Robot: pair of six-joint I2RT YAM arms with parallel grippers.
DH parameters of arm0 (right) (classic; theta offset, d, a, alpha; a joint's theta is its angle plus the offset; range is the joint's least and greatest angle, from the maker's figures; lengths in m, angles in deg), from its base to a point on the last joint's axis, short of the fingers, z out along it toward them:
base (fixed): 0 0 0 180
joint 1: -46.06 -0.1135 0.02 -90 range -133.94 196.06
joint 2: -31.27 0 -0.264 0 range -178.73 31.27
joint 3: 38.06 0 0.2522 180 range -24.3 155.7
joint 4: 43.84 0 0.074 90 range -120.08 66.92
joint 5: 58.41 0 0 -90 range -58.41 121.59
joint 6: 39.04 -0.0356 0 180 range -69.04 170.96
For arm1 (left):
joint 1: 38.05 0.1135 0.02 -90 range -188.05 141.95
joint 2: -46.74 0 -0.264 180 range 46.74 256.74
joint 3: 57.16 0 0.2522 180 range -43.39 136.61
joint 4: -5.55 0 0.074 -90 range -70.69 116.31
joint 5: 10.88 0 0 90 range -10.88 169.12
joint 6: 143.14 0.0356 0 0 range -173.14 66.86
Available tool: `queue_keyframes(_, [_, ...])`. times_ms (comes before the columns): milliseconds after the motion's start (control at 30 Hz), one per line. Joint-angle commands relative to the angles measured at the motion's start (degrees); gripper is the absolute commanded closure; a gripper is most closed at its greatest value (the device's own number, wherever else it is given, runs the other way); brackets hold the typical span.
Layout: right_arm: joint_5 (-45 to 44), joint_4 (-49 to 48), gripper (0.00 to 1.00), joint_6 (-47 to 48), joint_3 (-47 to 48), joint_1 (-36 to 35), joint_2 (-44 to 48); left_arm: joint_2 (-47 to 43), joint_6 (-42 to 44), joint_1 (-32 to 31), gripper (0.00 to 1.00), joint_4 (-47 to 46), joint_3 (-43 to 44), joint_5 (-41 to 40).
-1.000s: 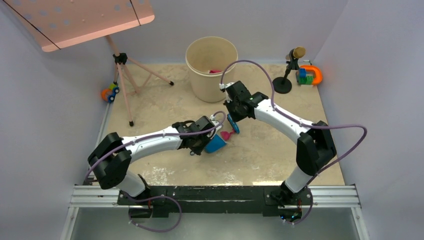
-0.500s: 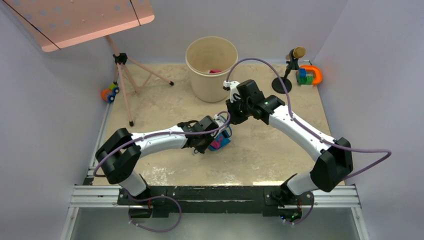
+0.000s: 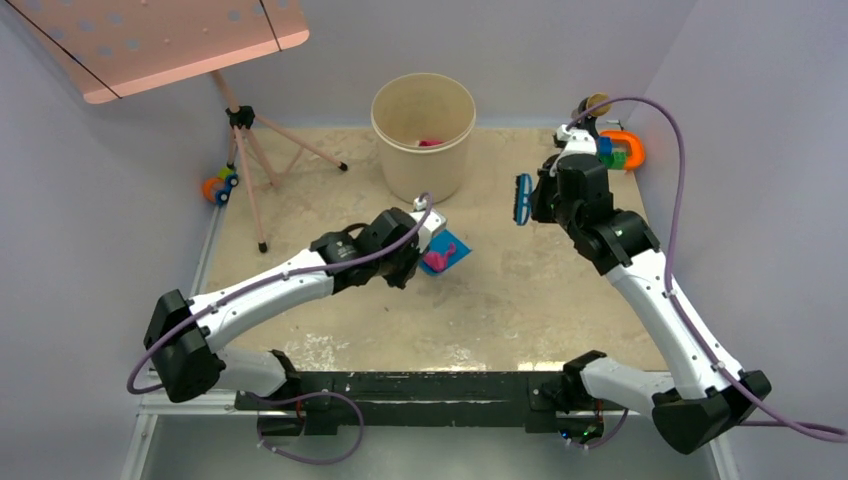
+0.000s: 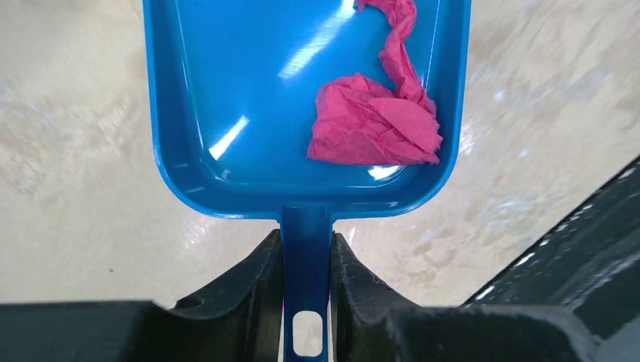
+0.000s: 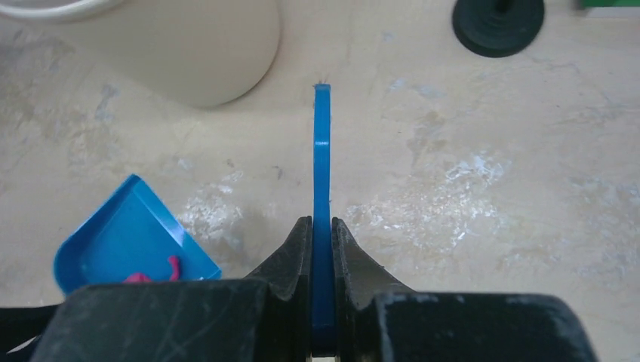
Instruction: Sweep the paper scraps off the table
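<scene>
My left gripper (image 4: 306, 256) is shut on the handle of a blue dustpan (image 4: 249, 105), held above the beige table (image 3: 540, 290). One crumpled pink paper scrap (image 4: 377, 121) lies in the pan; it also shows in the top view (image 3: 437, 258) and the right wrist view (image 5: 155, 273). My right gripper (image 5: 322, 234) is shut on a small blue hand brush (image 5: 322, 158), raised at the table's right middle (image 3: 522, 199), apart from the dustpan (image 3: 445, 250). No other loose scraps show on the tabletop.
A cream bucket (image 3: 423, 135) with pink paper inside stands at the back centre. A pink-legged tripod stand (image 3: 250, 150) is back left, with a toy (image 3: 220, 185) beside it. A black stand (image 3: 570, 165) and colourful toys (image 3: 620, 150) sit back right. A black rail (image 3: 430, 385) runs along the near edge.
My right gripper has lifted the brush away from the dustpan, up and to the right. My left gripper has raised the dustpan with the pink scrap and shifted it toward the bucket.
</scene>
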Motion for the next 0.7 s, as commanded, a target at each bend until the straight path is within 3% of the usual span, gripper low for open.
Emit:
queue_keyframes(0, [-9.93,1.6,1.0,-5.22,-2.0,0.46,1.68,0.45,-2.0,2.09,1.0,11.07,14.29,3.31])
queue_keyframes(233, [-9.42,0.92,1.0,-5.82,-4.64,1.04,3.9,6.74,-3.1,10.39,1.0,23.17,38.54,14.25])
queue_keyframes(467, [-8.03,0.44,1.0,-6.24,-5.01,1.35,4.75,25.92,-13.57,19.27,1.0,30.8,73.08,31.06])
queue_keyframes(567, [-7.41,0.49,1.0,-6.96,-5.1,1.46,5.26,32.95,-25.97,24.4,1.0,23.89,78.54,43.32])
queue_keyframes(667, [-6.96,0.61,1.0,-7.33,-5.49,1.49,6.39,34.72,-46.06,28.26,1.0,3.14,69.6,54.47])
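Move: The left hand already holds the dustpan off the table, the pink scrap in its pan some 6 cm ahead, 7 cm to the right and 6 cm below. The bin it goes to stands about 28 cm ahead and 4 cm to the right, its middle roughly level with this hand; the tripod foot is some 21 cm left of the bin and 6 cm farther out. From the right hand, still gripping the brush, the bin is about 20 cm ahead, 22 cm left and 15 cm below. Up first, then increasingly forward, the left hand quickly lifts the loaded dustpan some 26 cm, carrying it forward and slightly right over the bin's mouth. The wrist rolls about 40 degrees, left side down, with the grip on the handle kept. The right hand eases a few centimetres to the right and down, away from the bin, keeping the brush. ##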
